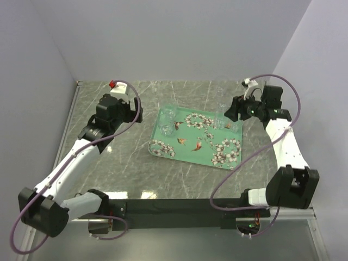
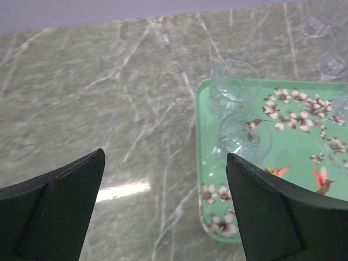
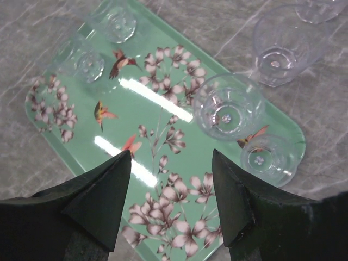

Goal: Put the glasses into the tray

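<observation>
The mint-green tray [image 1: 187, 161] with blossoms and birds lies mid-table. Two clear glasses [image 1: 166, 122] stand at its left end, seen up close in the left wrist view as one glass [image 2: 234, 88] and another glass [image 2: 246, 136]. My left gripper [image 1: 139, 111] hovers open just left of the tray [image 2: 199, 136], fingers empty [image 2: 164, 154]. My right gripper [image 1: 234, 113] hangs open above the tray's right end [image 3: 171, 152], nothing between its fingers. Below it two glasses [image 3: 227, 107] [image 3: 266, 157] stand in the tray [image 3: 81, 122]. A further glass [image 3: 280, 51] stands on the table beside the tray.
The grey marbled table top [image 1: 119, 163] is walled in by pale panels at left, back and right. More clear glasses [image 2: 318, 22] [image 2: 333, 64] stand on the table beyond the tray's far edge. The black mount bar [image 1: 174, 206] runs along the near edge.
</observation>
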Motion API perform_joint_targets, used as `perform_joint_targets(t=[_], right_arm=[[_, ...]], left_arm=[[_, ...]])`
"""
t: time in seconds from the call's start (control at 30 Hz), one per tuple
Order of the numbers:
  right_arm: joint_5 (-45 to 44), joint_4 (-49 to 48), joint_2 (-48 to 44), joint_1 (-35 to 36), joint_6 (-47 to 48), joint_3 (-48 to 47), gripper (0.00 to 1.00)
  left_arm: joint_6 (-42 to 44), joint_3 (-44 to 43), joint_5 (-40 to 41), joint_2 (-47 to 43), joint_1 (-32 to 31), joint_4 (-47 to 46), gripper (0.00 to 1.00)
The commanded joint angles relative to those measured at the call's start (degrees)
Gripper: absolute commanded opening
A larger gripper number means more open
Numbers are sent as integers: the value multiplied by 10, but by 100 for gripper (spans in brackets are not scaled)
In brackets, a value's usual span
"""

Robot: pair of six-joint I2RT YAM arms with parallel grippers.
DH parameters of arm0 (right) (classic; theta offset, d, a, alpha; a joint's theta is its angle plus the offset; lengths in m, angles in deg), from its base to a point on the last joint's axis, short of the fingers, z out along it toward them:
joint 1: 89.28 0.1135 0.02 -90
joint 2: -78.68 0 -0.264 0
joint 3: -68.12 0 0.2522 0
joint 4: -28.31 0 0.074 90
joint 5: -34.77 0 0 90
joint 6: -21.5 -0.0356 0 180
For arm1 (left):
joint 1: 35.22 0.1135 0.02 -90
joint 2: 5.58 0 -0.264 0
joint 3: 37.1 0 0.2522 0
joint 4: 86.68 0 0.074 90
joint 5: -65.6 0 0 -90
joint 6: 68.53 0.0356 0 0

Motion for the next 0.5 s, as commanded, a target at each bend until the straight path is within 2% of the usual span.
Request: perform_joint_targets(t=[0.0, 0.07, 0.13, 0.27, 0.47], right_arm=[[-39, 0, 54, 0, -64, -65, 68], [-57, -2, 99, -1, -104, -104, 68], [-88, 9, 133, 0, -129, -153, 68], [-161, 45, 237, 5, -189, -249, 66], [-198, 66, 350, 5, -233, -361, 63]], left_arm=[[45, 10, 64, -41, 0, 47, 99], [51, 49, 104, -63, 0, 32, 99], [44, 69, 109, -87, 0, 20, 99], [52, 74, 126, -108, 0, 18, 99], [51, 85, 139, -134, 0, 15, 99]])
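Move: The right hand, empty and half open over the far right part of the tray, has the nearer of the two glasses still on the table about 15 cm ahead, 1 cm to its right and 14 cm below. The last glass stands some 10 cm beyond that one; in the tray, one glass is about 5 cm ahead and 2 cm left of the hand, another 2 cm ahead and 6 cm right. From the left hand, the nearer table glass lies about 15 cm ahead and 46 cm to the right, 18 cm lower. The right hand sweeps forward about 14 cm, out over the tray's far edge towards the two glasses left on the table, bearing some 4 cm right and sinking about 3 cm, while it swings clockwise some 20 degrees and tips further down, the fingers staying partly open and touching nothing. Meanwhile the empty left hand draws off to the left and a little back, away from the two glasses at the tray's left end, turning slightly counter-clockwise with its fingers wide open. ##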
